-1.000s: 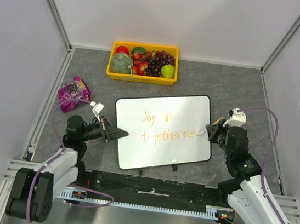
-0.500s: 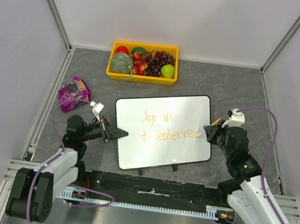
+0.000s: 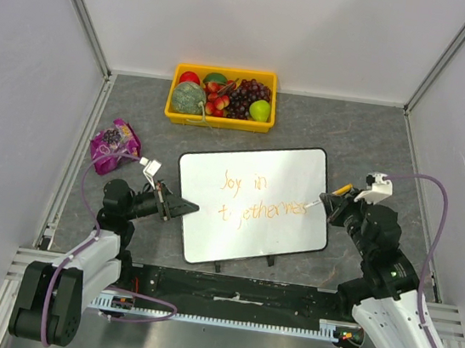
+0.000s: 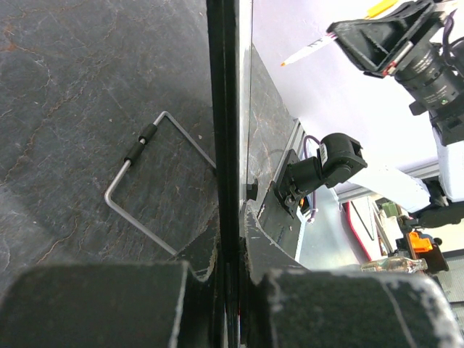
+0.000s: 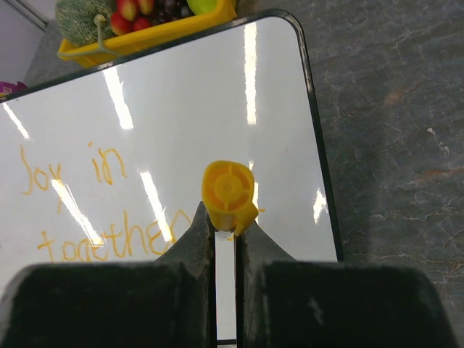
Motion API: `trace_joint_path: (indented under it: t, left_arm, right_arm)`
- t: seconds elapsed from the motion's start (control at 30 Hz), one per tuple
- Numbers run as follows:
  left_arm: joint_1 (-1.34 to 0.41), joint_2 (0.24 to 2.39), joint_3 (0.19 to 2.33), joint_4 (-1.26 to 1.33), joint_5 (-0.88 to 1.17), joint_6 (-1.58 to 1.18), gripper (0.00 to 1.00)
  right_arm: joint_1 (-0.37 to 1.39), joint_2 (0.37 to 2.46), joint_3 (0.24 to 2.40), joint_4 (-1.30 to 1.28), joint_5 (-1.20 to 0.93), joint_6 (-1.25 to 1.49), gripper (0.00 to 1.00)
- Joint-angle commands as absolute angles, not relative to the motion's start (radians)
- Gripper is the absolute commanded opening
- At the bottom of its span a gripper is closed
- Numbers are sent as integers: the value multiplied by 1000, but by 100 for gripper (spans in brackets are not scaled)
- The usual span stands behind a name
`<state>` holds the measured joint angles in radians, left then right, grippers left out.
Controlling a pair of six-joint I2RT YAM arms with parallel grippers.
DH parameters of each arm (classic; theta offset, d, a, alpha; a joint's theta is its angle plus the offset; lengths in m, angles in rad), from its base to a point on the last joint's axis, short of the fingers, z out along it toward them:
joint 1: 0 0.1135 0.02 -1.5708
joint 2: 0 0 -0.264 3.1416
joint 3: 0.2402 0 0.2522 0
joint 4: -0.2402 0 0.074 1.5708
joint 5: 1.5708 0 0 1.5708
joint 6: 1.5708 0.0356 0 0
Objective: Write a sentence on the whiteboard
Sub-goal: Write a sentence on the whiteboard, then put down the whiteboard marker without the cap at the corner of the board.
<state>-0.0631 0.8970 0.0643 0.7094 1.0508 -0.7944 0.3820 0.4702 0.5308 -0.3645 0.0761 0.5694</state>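
Note:
The whiteboard (image 3: 251, 228) lies tilted on the grey table, black-framed, and also shows in the right wrist view (image 5: 181, 109). Orange lettering, the sentence (image 3: 255, 198), reads "Joy in" over "togetherness"; part of it shows in the right wrist view (image 5: 80, 196). My left gripper (image 3: 183, 207) is shut on the board's left edge, seen edge-on in the left wrist view (image 4: 230, 145). My right gripper (image 3: 332, 202) is shut on an orange-capped marker (image 5: 228, 190), whose tip (image 3: 306, 208) is lifted clear of the board over the end of the second line.
A yellow tray (image 3: 219, 122) of fruit stands behind the board. A purple snack bag (image 3: 114, 145) lies at the left. A wire stand leg (image 4: 145, 188) shows under the board. Grey walls close in the table.
My right arm has shifted slightly to the right, with the marker tip staying near the end of the second line. The left arm and board have not moved.

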Motion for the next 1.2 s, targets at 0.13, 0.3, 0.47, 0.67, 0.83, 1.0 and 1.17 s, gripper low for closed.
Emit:
trace_joint_path:
  t: [0.13,0.3,0.47,0.67,0.83,1.0,1.17]
  left_arm:
    - [-63,867,66,635,1046,-660,2]
    - [-64,819,75,555,1009,-631,15]
    - [-61,764,83,485,974,-606,36]
    - [-61,629,78,382,876,-584,65]
    - [-61,485,80,298,790,-604,78]
    - [-63,384,130,206,706,-646,88]
    - [-63,376,198,155,652,-689,91]
  right_arm:
    - [382,448,601,-394,78,557,0]
    - [382,440,600,-397,71,554,0]
    - [382,440,607,-402,60,555,0]
    - [382,426,614,-417,52,552,0]
    - [382,420,623,-433,38,555,0]
    - [380,420,626,-452,3,572,0]
    - [382,414,615,-468,-75,606,0]
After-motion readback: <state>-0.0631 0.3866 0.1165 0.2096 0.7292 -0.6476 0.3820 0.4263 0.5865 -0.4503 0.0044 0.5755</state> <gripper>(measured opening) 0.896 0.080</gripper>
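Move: Between the left hand's shut fingers sits the whiteboard's left edge, right at the hand point; the board's middle is some 17 cm to the right and 4 cm ahead, and "Joy in" about 13 cm right, 9 cm ahead. From the right hand, which holds the marker already lifted off, the last written letter lies roughly 5 cm left, 2 cm back and 9 cm below; the board's middle is about 19 cm left and 4 cm back. Letting go of the whiteboard's left edge, the left fingers spread nearly wide while the hand dips about 1 cm, then it backs off up and to the left, about 3 cm each way, edging forward and swinging its fingers counter-clockwise some 20 degrees. The right hand keeps its grip on the marker, lifts another 2 cm off the writing, then eases back towards its base. ##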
